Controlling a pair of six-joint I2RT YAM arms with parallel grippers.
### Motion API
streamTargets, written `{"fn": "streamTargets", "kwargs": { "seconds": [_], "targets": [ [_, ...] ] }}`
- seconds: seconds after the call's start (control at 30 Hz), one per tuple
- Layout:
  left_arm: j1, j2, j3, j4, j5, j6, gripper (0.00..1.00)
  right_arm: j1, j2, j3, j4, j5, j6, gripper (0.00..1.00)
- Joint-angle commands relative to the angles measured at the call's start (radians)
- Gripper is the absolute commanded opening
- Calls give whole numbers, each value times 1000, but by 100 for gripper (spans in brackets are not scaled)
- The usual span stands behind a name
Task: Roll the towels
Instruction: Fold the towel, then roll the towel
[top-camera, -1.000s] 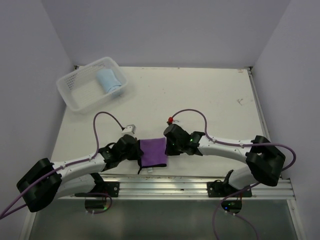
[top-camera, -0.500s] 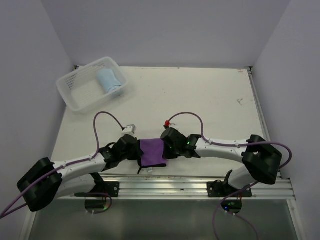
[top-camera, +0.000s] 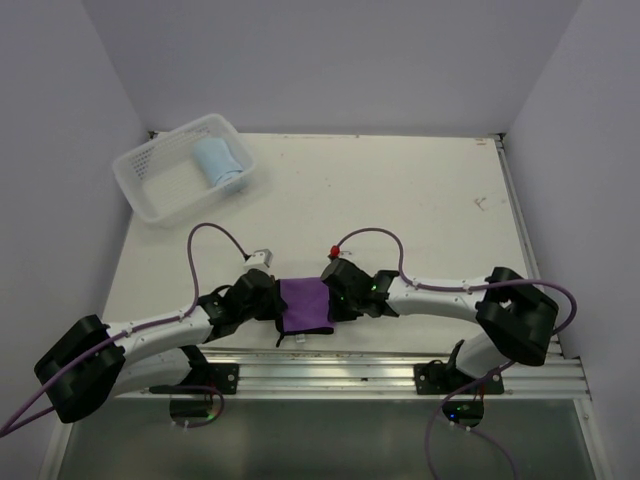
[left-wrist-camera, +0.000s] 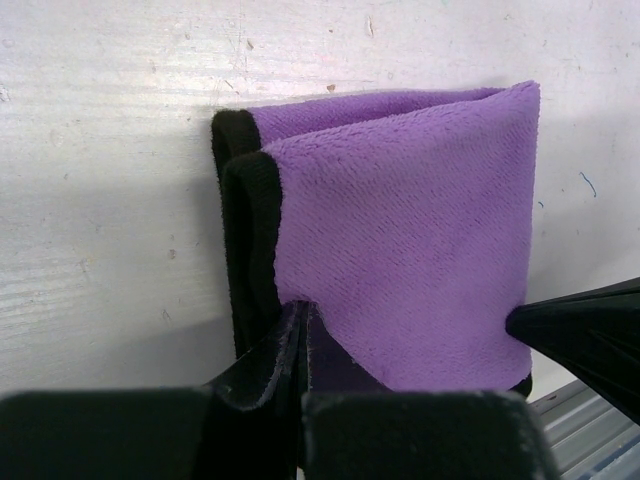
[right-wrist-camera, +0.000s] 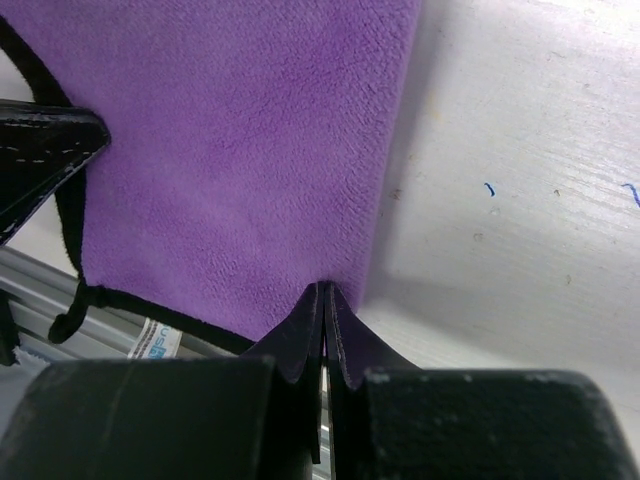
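Note:
The purple towel (top-camera: 305, 303) lies folded near the table's front edge, purple side up, its black trim showing at the open fold (left-wrist-camera: 245, 230). My left gripper (top-camera: 276, 300) is shut, its tips (left-wrist-camera: 300, 306) resting on the towel's left side. From the other side my right gripper (top-camera: 336, 297) is shut too, with its tips (right-wrist-camera: 325, 288) touching the towel (right-wrist-camera: 240, 150) at its right near corner. No cloth shows between either pair of jaws. A light blue towel (top-camera: 218, 163), rolled, stands in the white basket (top-camera: 150, 185) at the far left.
The towel's near edge and its label (right-wrist-camera: 158, 340) lie just behind the metal rail (top-camera: 400, 372) along the table front. Purple cables loop from both arms above the table. Walls close in the table on three sides.
The right arm has slid a little toward the table's front, its gripper still at the towel's right edge. Left arm and towel have hardly moved.

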Motion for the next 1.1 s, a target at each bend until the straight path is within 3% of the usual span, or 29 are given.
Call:
{"fn": "streamTargets", "kwargs": {
  "seconds": [0.0,0.23,0.47,0.87,1.07],
  "targets": [
    [-7,0,14,14,-34,22,0,1,-61,55,-43,28,-17,0],
    [-7,-7,11,14,-28,22,0,2,-150,87,-117,59,-25,2],
    [-5,-21,6,14,-24,17,0,1,-196,16,-137,85,38,14],
    [-5,-15,6,14,-17,18,0,1,-190,-131,76,-53,173,49],
    [-5,-15,0,14,-14,15,0,1,-167,-172,180,-84,214,51]
  ]
}}
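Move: The right hand's shut fingertips are on the purple towel's right edge. The towel's near right corner lies about 3 cm back from them, level left to right and some 2 cm lower. The white label is roughly 8 cm to the right hand's left and 5 cm back, and the towel's middle is about 6 cm left and 3 cm ahead. From the left hand, resting on the left edge, that corner is some 13 cm right and 6 cm back. The right fingertips lift off the towel's right edge, rising about 5.5 cm. They then come down roughly 4 cm while drawing back about 3 cm, towards the near right corner, opening to about half and rolling slightly so the hand's left side rises. The left hand stays put, its closed tips still holding down the left edge. ##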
